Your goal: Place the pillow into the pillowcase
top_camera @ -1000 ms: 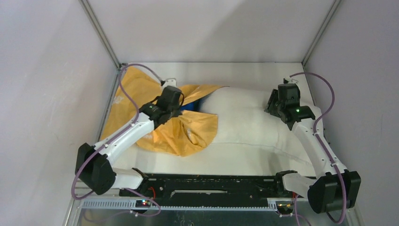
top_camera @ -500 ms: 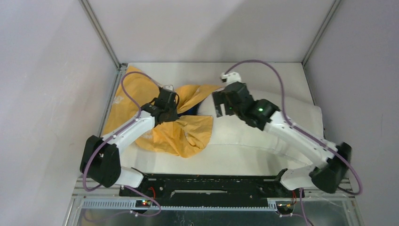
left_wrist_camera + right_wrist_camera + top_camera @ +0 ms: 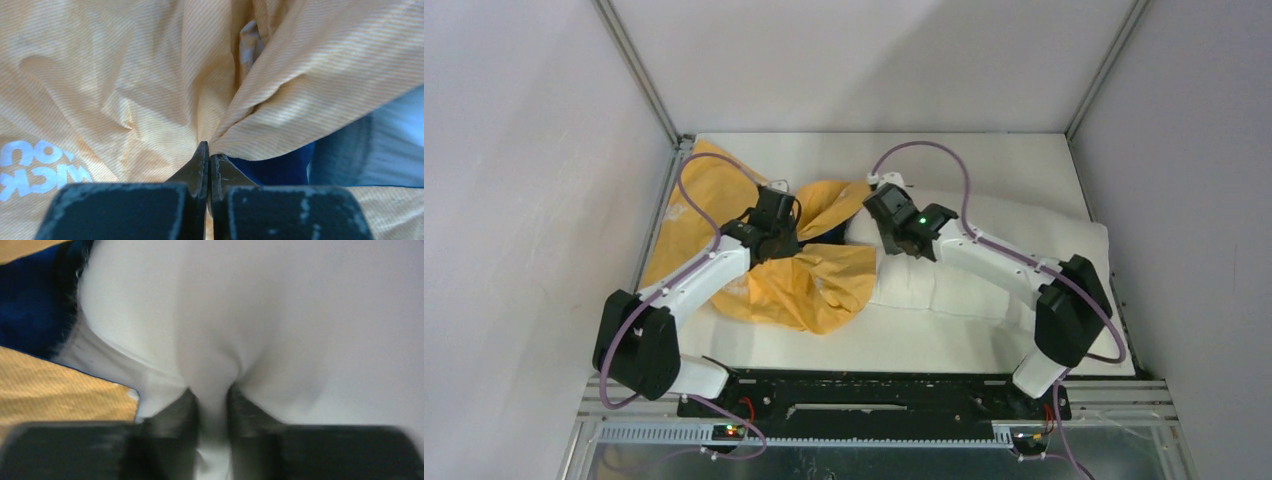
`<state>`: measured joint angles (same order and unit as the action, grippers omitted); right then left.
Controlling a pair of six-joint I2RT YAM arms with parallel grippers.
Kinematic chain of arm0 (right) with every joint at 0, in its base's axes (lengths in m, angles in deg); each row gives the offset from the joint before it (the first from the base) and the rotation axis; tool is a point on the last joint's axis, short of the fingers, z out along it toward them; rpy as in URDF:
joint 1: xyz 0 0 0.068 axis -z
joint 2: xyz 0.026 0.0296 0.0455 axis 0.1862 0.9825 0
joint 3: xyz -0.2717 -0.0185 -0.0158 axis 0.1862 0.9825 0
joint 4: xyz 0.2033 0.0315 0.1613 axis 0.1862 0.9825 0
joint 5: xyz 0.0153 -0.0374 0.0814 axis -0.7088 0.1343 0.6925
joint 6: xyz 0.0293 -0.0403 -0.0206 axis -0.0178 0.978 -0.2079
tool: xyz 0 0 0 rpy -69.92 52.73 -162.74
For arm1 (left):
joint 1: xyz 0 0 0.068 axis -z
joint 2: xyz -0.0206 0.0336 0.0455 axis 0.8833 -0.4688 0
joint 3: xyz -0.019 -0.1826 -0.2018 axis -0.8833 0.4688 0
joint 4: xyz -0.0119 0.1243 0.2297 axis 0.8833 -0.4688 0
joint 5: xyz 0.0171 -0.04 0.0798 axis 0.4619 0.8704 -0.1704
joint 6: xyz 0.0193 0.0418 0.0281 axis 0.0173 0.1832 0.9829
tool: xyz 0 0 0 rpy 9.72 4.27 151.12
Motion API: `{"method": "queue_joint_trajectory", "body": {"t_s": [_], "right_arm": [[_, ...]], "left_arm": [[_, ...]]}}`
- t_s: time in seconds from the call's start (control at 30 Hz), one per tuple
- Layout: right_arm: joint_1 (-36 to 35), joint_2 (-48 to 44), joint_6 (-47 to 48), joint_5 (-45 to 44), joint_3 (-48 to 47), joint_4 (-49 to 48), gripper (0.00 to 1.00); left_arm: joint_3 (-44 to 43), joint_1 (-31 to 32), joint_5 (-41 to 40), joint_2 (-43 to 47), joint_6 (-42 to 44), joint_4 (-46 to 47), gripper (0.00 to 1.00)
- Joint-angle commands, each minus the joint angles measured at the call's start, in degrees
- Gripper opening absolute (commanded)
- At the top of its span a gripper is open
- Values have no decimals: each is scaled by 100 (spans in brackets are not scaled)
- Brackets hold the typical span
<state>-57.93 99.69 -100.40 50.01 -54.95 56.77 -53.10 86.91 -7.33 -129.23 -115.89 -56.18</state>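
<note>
The orange-yellow pillowcase (image 3: pixel 804 285) lies crumpled at the table's left, its blue inner face (image 3: pixel 280 170) showing at the mouth. My left gripper (image 3: pixel 786 228) is shut on the orange edge of that mouth, and the left wrist view shows the fabric (image 3: pixel 125 85) pinched at the tips of the gripper (image 3: pixel 209 155). The white pillow (image 3: pixel 1064 235) stretches to the right, its left end at the mouth. My right gripper (image 3: pixel 876 222) sits on that left end. In the right wrist view it (image 3: pixel 212 395) is shut on a pinched fold of the pillow (image 3: pixel 275 315), beside the pillowcase (image 3: pixel 45 390).
The white table (image 3: pixel 984 160) is boxed in by grey walls on the left, back and right. A black rail (image 3: pixel 874 395) with the arm bases runs along the near edge. Purple cables loop above both wrists.
The right arm swung left from the pillow's middle to its left end by the pillowcase mouth; its jaws were open on the way, then closed on a fold. The left arm barely moved.
</note>
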Motion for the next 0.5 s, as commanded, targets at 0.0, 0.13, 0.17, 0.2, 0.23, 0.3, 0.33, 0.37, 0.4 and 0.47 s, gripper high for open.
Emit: {"method": "queue_joint_trajectory", "body": {"t_s": [0.0, 0.13, 0.17, 0.2, 0.23, 0.3, 0.33, 0.37, 0.4, 0.47], "right_arm": [[611, -659, -310, 305, 343, 216, 7], [1162, -1488, -326, 820, 367, 287, 0], [1279, -1665, -340, 1014, 379, 274, 0], [1382, -1848, -345, 1272, 379, 260, 0], [1467, -2039, -357, 1470, 378, 231, 0], [1639, -2447, -409, 1823, 378, 140, 0], [1747, -2666, -456, 2013, 380, 90, 0], [1879, -2886, -527, 2196, 379, 46, 0], [2030, -3101, -591, 2391, 378, 14, 0], [2344, -3480, -720, 2601, 305, 18, 0]], "left_arm": [[-80, -103, -70, 124, 88, -138, 0], [-44, -244, -46, 168, 127, -199, 0], [-33, -253, 8, 185, 144, -176, 0], [-49, -254, 66, 186, 175, -160, 0], [-78, -247, 175, 193, 195, -146, 0], [-169, -161, 412, 219, 294, -73, 0], [-215, -60, 513, 257, 326, -13, 0], [-309, 74, 665, 276, 364, 33, 0], [-418, 234, 796, 275, 392, 99, 0], [-735, 669, 945, 136, 382, 151, 0]]}}
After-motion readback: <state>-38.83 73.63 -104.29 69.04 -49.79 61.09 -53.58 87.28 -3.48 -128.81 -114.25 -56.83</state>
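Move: A fold of the pillow near its case-side end is right between the right hand's closing fingers; the pillow's middle lies about 16 cm to the right and 4 cm back. The pillowcase mouth is some 11 cm to the left and 3 cm farther out, its near flap about 7 cm left and 5 cm back. From the left hand, which grips the case, the pillow fold is roughly 18 cm to the right, level in reach. The right fingers finish closing on the pillow fold, pinch it and, keeping hold, haul it up about 11 cm and some 9 cm to the right, away from the case mouth, the wrist rolling around 25 degrees so its left side rises. The left hand keeps its shut grip on the case, easing slightly left and then back right a couple of centimetres. ##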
